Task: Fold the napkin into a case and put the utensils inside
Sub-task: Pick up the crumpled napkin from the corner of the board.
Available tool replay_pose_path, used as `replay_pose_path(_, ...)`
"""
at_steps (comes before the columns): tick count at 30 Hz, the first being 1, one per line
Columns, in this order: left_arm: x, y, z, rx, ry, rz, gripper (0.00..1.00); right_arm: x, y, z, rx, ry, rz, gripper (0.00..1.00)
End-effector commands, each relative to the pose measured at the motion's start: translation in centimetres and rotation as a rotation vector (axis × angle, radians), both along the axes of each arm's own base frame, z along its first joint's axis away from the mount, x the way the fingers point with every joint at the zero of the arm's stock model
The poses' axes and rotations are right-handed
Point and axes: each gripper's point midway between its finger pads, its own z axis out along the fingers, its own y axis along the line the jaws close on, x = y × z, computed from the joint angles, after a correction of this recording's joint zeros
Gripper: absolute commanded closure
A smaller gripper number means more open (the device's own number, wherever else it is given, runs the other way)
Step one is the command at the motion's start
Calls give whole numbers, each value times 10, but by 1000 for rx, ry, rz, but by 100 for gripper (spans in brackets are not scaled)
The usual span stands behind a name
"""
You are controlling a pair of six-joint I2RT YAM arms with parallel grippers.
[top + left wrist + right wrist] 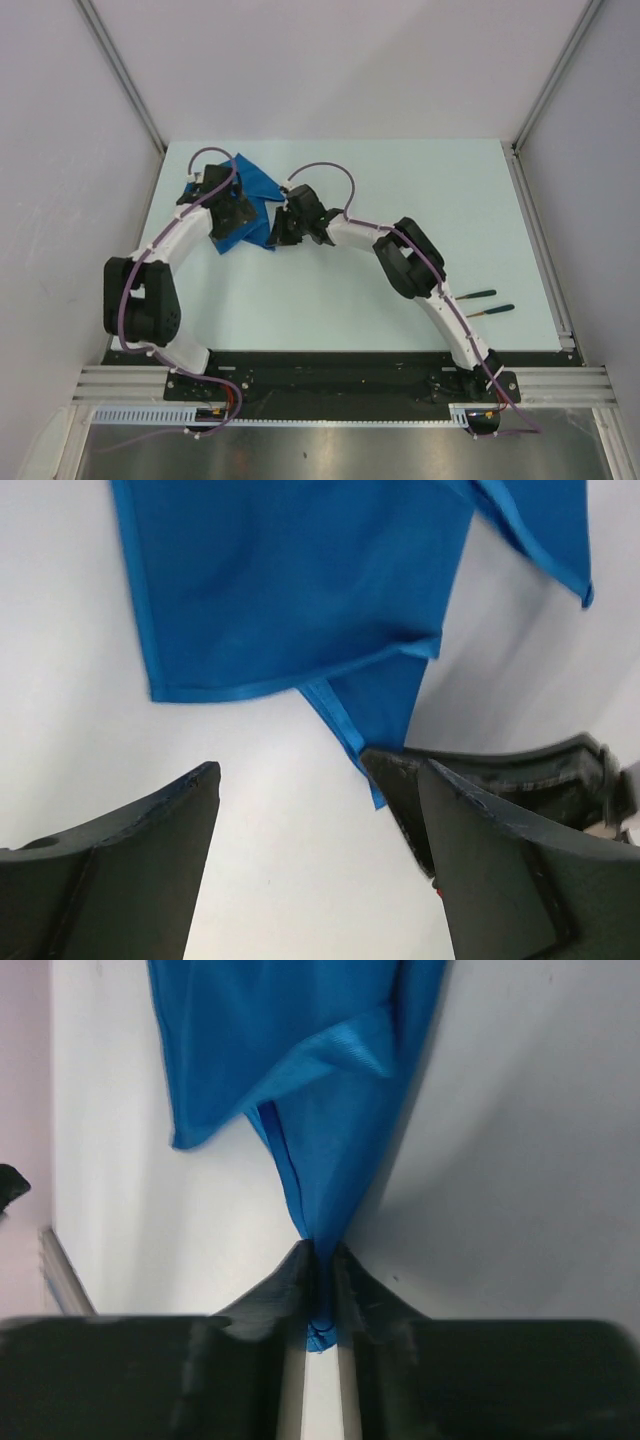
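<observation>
The blue napkin (255,190) lies crumpled at the back left of the table, partly under my left wrist. My left gripper (232,215) hovers over its near edge, open, with only bare table between the fingers (315,820); the napkin (290,590) hangs just beyond the fingertips. My right gripper (281,228) is at the cloth's right corner, and its jaws (322,1260) are just closing on a bunched corner of the napkin (300,1060), which still lies slack. The utensils, two dark-handled pieces (480,295) (495,309), lie at the right, beside the right arm, their heads mostly hidden.
The pale table (330,290) is bounded by white walls at the back and sides. A metal rail (545,250) runs along its right edge. The right arm's elbow (405,260) stretches across the middle of the table.
</observation>
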Motion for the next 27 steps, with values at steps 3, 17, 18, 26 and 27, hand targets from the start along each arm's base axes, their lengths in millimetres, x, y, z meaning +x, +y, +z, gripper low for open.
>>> replay_pose_path(3, 8, -62, 22, 154, 23, -380, 16, -7, -74, -16, -111, 85, -23, 100)
replay_pose_path(17, -47, -231, -19, 215, 50, -984, 15, -71, -267, 21, -166, 71, -87, 100)
replay_pose_path(18, -52, -245, -19, 170, 18, -990, 15, -74, -270, 26, -159, 58, -91, 100)
replay_pose_path(26, -72, -267, -59, 266, 46, -950, 13, -90, -281, 24, -73, 87, -115, 100)
replay_pose_path(27, -72, -263, -62, 297, 63, -945, 13, -90, -282, 25, -71, 84, -119, 100)
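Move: The right fingertips already straddle the napkin's near-right corner, which is to go to clear board about 29 cm to their right and 10 cm back. From there the napkin's crumpled middle lies some 13 cm ahead and 8 cm left, and the fork about 16 cm back and 50 cm right. From the left hand the corner is roughly 9 cm right, level fore and aft, 7 cm lower; the napkin's middle is 12 cm ahead, barely left, 10 cm lower. The right fingers finish shutting on the napkin's corner and keep it pinched, dragging it quickly some 29 cm right, with a small rise and dip, then mostly back, about 10 cm in all. The open left hand goes along beside it, about 27 cm right and then also 9 cm back, sinking 5 cm late on and turning some 60 degrees clockwise, to end low over the napkin. ##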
